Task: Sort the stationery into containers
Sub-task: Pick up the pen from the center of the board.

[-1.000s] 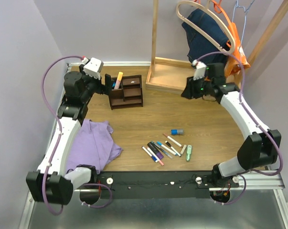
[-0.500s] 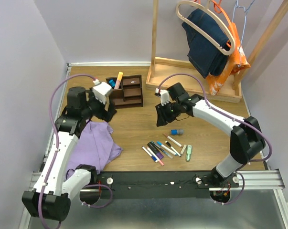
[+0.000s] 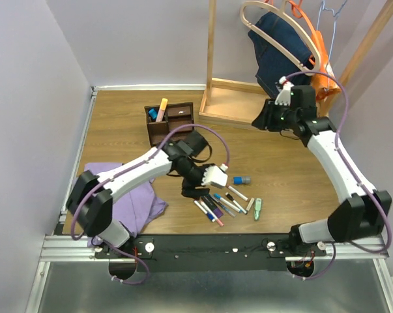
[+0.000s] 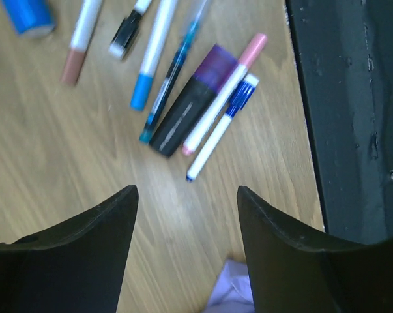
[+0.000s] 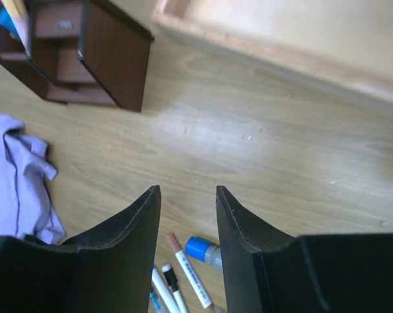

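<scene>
The stationery [image 3: 222,203] lies loose near the front edge: pens, a purple-and-black highlighter [image 4: 193,107], a white pen with a blue cap [image 4: 219,134], a blue-grey cylinder [image 3: 242,179] and a pale green piece [image 3: 257,208]. My left gripper [image 3: 189,192] hovers at the left end of this pile, open and empty [image 4: 186,189], with the pens just ahead of its tips. The dark brown organiser [image 3: 173,124] stands at the back with a yellow-and-pink highlighter [image 3: 161,109] upright in it. My right gripper [image 3: 260,122] hangs open and empty [image 5: 188,189] at the back right.
A purple cloth [image 3: 128,199] lies at the front left, its edge right under the left fingers [image 4: 238,293]. The light wooden rack base [image 3: 248,101], with clothes hanging above it, stands beside the right gripper. A black rail [image 4: 352,117] borders the table's front.
The left arm has swung from the organiser across the table to the pile of pens, its jaws narrowing a little. The right arm went to the table's middle and returned to the rack base.
</scene>
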Robot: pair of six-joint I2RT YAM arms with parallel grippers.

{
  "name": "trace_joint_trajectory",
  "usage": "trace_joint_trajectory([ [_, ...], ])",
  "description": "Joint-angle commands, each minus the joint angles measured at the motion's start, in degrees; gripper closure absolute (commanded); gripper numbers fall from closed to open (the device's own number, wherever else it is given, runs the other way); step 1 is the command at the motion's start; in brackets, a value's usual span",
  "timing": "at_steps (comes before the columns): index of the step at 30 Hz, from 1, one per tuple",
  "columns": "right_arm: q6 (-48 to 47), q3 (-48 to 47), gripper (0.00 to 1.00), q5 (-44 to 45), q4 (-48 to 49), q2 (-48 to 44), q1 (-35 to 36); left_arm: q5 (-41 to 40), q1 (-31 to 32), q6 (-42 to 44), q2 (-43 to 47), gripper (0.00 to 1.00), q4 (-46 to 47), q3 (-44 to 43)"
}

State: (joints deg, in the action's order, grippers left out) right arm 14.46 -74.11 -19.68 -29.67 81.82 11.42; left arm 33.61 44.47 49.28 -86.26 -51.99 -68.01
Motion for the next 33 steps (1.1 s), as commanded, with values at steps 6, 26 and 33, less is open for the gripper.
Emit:
trace_joint_trajectory([
  [6, -3.6, 8.6, 0.52, 3.7, -1.3, -15.3, -3.4, -3.9, 10.3, 9.5, -11.4, 0.35, 0.0, -7.6],
  [26, -4.3, 12.1, 0.52, 1.8, 0.8, -17.0, -6.8, -6.0, 17.1, 4.8, -20.4, 0.49, 8.5, -4.6],
  [33, -3.7, 12.9, 0.52, 1.1, 0.7, -17.5, -6.9, -7.5, 17.1, 3.0, -23.3, 0.52, 12.0, -4.9],
])
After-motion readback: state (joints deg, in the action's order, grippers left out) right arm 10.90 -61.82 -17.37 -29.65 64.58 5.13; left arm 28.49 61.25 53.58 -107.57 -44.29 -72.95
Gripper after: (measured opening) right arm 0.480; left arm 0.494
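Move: The pen, thick and black with a purple cap, lies about 7 cm to the left hand's right, 4 cm back and some 12 cm below. On its near side lie a pink pen, about 3 cm back of it, and a blue-capped white pen, 3 cm left and 2 cm back of it. A teal pen lies roughly 4 cm to its right and 1 cm farther out. From the right hand, the pen is about 24 cm back, 19 cm left and 22 cm below. Over the thick black pen the left hand comes in from the left and above, sinking about 9 cm while going some 7 cm right, done mostly first, and about 5 cm back. It turns roughly 20 degrees clockwise as its fingers narrow partway, one to each side of the purple cap, not yet gripping. The right arm draws several centimetres back and right, then waits. ##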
